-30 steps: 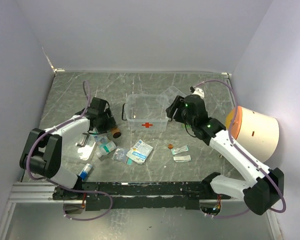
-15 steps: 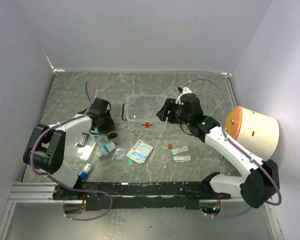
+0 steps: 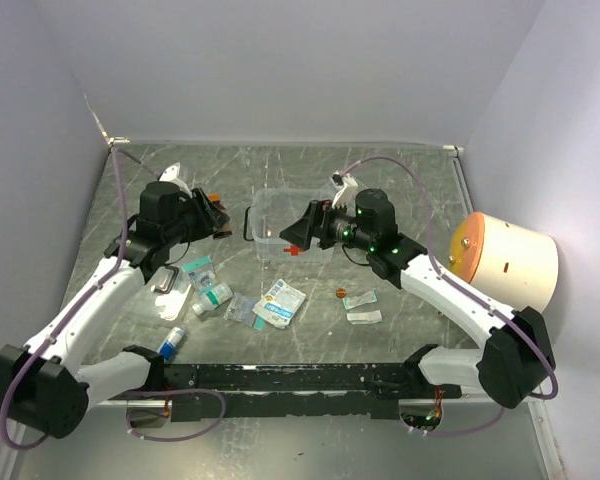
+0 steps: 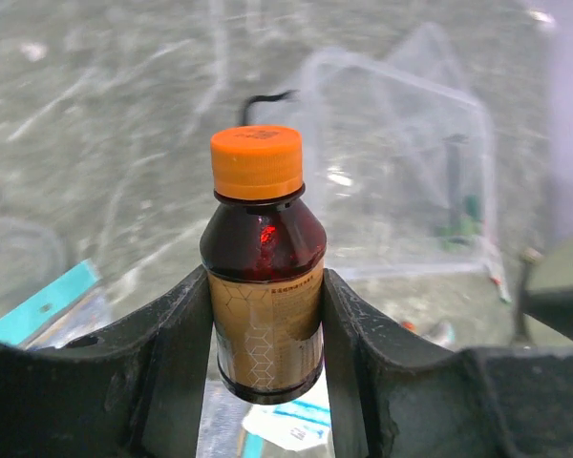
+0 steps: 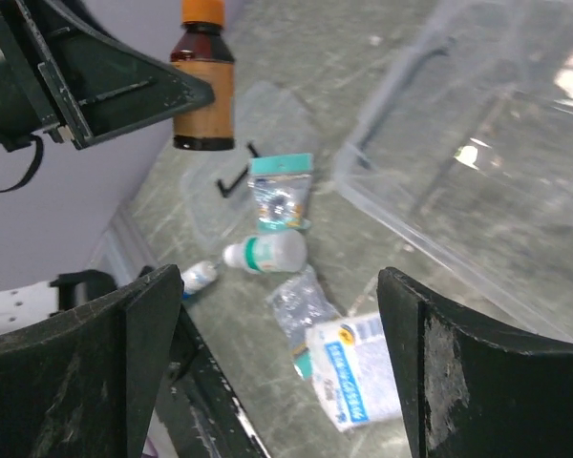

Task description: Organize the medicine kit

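My left gripper [image 4: 265, 355] is shut on a brown syrup bottle [image 4: 265, 277] with an orange cap, held upright off the table. In the top view the left gripper [image 3: 208, 212] hangs just left of the medicine kit [image 3: 272, 218], a clear box with a red cross [image 3: 292, 249]. The kit [image 4: 401, 172] lies to the right of the bottle and looks empty. My right gripper [image 3: 298, 233] hovers over the kit's front edge, tilted toward the left arm. The right gripper [image 5: 279, 286] is open and holds nothing; the kit's wall [image 5: 516, 143] and the held bottle [image 5: 202, 86] show beyond it.
Loose items lie in front of the kit: a white bottle [image 5: 267, 253], a teal packet [image 5: 281, 196], a foil packet [image 5: 301, 301], a white-and-blue sachet [image 3: 280, 303], a blue-capped tube [image 3: 172, 340] and small packets [image 3: 361, 300]. A cream drum [image 3: 510, 262] stands at the right wall.
The left gripper closed on the brown bottle and lifted it up and back from the table. The right gripper swung left over the kit's front and its jaws widened.
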Motion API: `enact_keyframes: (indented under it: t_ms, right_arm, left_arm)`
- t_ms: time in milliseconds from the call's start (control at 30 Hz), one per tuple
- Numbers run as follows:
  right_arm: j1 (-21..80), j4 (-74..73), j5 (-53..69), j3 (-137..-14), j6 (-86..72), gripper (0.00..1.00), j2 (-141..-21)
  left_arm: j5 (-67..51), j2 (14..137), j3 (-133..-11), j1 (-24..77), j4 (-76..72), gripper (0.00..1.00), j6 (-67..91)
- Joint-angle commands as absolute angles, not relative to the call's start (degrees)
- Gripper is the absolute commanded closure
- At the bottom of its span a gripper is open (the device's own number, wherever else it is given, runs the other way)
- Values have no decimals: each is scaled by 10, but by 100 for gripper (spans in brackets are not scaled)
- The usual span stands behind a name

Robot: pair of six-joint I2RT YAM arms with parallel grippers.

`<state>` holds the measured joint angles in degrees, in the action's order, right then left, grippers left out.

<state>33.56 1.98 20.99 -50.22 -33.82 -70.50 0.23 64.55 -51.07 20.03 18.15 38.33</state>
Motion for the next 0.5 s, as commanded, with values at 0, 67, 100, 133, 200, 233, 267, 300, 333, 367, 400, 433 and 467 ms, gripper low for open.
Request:
enact_keyframes:
  t_ms: [0, 67, 100, 133, 200, 233, 267, 300, 333, 367, 400, 433, 467]
  right_arm:
    - [356, 153, 275, -502, -383, 16, -719]
    - [369, 182, 289, -508, -391, 16, -730]
    - [376, 195, 297, -511, -389, 15, -736]
    - [382, 206, 306, -515, -387, 15, -741]
    - [388, 241, 327, -515, -397, 15, -748]
    - [388, 266, 335, -509, -414, 15, -748]
    - [388, 303, 338, -501, -431, 15, -745]
    - [389, 330, 344, -494, -446, 15, -742]
    - [390, 351, 351, -491, -457, 15, -740]
    - [391, 362, 354, -492, -463, 15, -740]
    - [394, 363, 356, -496, -464, 15, -741]
    - [396, 361, 353, -500, -462, 15, -741]
    - [396, 360, 349, -502, -463, 15, -739]
  left_arm:
    - [-181, 604, -542, 203, 106, 57, 332]
    - [-225, 590, -554, 203, 98, 58, 333]
    - [-249, 586, -559, 203, 91, 57, 336]
    - [-282, 583, -561, 203, 78, 57, 340]
    - [-341, 575, -562, 204, 49, 57, 347]
    - [-362, 571, -560, 203, 36, 58, 348]
    - [-374, 566, -558, 203, 28, 58, 345]
    - [-380, 562, -557, 203, 24, 58, 342]
    - [-379, 557, -555, 203, 23, 58, 345]
    - [-381, 554, -553, 203, 16, 57, 349]
    - [-396, 554, -550, 203, -3, 57, 360]
    - [-417, 555, -545, 203, -24, 57, 368]
    - [-432, 556, -541, 203, -38, 57, 370]
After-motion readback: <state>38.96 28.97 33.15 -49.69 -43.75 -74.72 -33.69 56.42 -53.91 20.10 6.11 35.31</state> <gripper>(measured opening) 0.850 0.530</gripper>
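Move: In the left fingers the bottle is already held, its middle about 1 cm above the hand point. From the left hand, the empty right gripper hangs some 18 cm to the right, 4 cm back and 3 cm higher, so the bottle lies that far to the right hand's left. From the right hand, the clear box is about 13 cm ahead, 2 cm left and 19 cm down; the white packet is 6 cm back, 6 cm left and 22 cm down. Lifting the bottle about 12 cm, the left hand also carries it right and back towards the open right gripper, swinging its fingers some 30 degrees clockwise and tipping them up while keeping its grip. The right hand comes to meet it, rising about 7 cm while going left and a little back, tilting its fingers up, still wide open and short of the bottle. ##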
